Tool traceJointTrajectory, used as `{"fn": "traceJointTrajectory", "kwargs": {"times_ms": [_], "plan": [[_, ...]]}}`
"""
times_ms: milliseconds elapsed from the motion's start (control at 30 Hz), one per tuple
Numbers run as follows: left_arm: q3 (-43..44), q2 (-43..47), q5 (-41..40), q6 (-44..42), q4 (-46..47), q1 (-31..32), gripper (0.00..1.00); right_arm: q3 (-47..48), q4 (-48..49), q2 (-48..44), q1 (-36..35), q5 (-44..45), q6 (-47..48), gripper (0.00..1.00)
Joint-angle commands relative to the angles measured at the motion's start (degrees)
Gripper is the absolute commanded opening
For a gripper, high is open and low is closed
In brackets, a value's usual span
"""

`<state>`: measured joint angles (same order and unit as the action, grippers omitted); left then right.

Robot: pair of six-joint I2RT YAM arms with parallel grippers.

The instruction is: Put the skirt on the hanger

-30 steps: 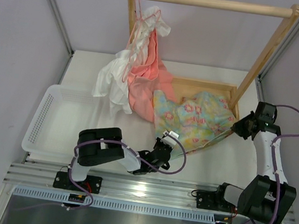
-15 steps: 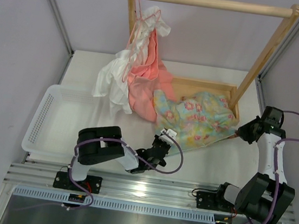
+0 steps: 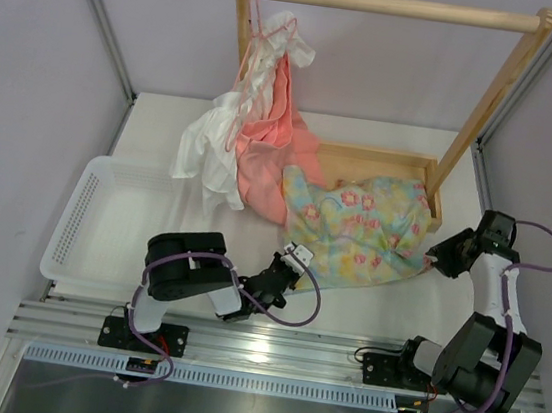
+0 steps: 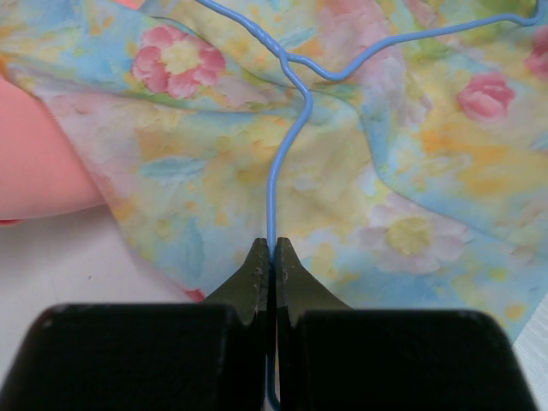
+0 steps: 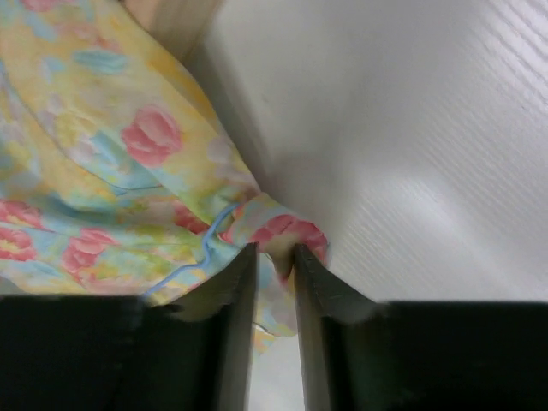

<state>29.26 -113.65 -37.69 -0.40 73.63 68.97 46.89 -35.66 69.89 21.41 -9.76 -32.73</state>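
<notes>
The skirt (image 3: 359, 227), pale yellow and blue with pink flowers, lies spread over the rack's front base rail and the table. The hanger (image 4: 272, 197), a thin light-blue wire, rests on the skirt (image 4: 411, 231). Its twisted neck points away from me and its frame lies on top of the cloth. My left gripper (image 3: 293, 257) (image 4: 272, 248) is shut on the hanger's shoulder wire at the skirt's near-left edge. My right gripper (image 3: 435, 258) (image 5: 274, 253) sits at the skirt's right corner. Its jaws are slightly parted, with a fold of the skirt (image 5: 128, 171) hanging loose between them.
A wooden rack (image 3: 396, 7) stands behind, its base frame (image 3: 383, 159) under the skirt's far edge. A salmon-pink garment (image 3: 272, 156) and a white garment (image 3: 212, 153) hang from a pink hanger (image 3: 267, 29). A white basket (image 3: 104, 216) sits at the left.
The right gripper has drawn a little toward the near edge; the left has barely moved. The right gripper's jaws have parted around the skirt's corner.
</notes>
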Motion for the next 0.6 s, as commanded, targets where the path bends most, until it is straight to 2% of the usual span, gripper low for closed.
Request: {"fn": "traceJointTrajectory", "kwargs": {"times_ms": [0, 67, 100, 167, 233, 267, 367, 567], "plan": [[0.36, -0.18, 2.88, 1.11, 16.21, -0.24, 0.0, -2.68, 3.05, -2.56, -0.14, 0.09, -0.75, 0.43], [0.8, 0.0, 3.06, 0.67, 16.02, -0.24, 0.0, -3.74, 2.97, -4.31, -2.24, 1.49, -1.37, 0.54], [1.24, 0.09, 3.24, 0.58, 16.02, -0.24, 0.0, -3.83, 2.79, -5.1, -3.29, 2.19, -2.33, 0.64], [2.2, 0.26, 3.33, -0.99, 15.24, -0.24, 0.0, -4.35, 2.61, -7.82, -7.75, 3.08, -3.74, 0.69], [2.65, 0.35, 3.59, -1.44, 14.88, -0.24, 0.0, -4.35, 2.0, -9.24, -12.07, 4.21, -6.45, 0.7], [2.91, 0.35, 3.76, -1.44, 14.53, -0.24, 0.0, -4.62, 1.56, -10.72, -17.23, 5.53, -7.43, 0.7], [4.05, 0.44, 4.03, -1.88, 13.22, -0.24, 0.0, -6.8, 0.59, -12.75, -23.15, 9.67, -11.55, 0.7], [5.29, 0.97, 3.42, -2.41, 11.19, -0.24, 0.0, -11.3, -1.87, -20.31, -24.13, 15.12, -15.51, 0.7]]}}
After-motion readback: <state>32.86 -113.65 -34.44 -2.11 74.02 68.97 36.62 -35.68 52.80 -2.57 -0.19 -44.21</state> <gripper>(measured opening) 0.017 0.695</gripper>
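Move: The skirt's near hem, toward its right end, lies about 9 cm to the right hand's left, 4 cm nearer the base and 5 cm below. The skirt's right corner is right at those fingertips, already loosening; the rack's right foot is roughly 9 cm ahead and 1 cm left. From the left hand, holding the blue hanger by its stem, the skirt's middle is some 13 cm right, 9 cm ahead and 3 cm below. The skirt's right corner comes free as the right fingers spread from slightly open to wide; that hand dips a little, then sweeps about 10 cm left, rising slightly and turning some 10 degrees counter-clockwise, and finally eases about 3 cm back and down over the near hem. Meanwhile the left hand, still pinching the hanger, shifts about 2.5 cm right and lifts 2 cm. ##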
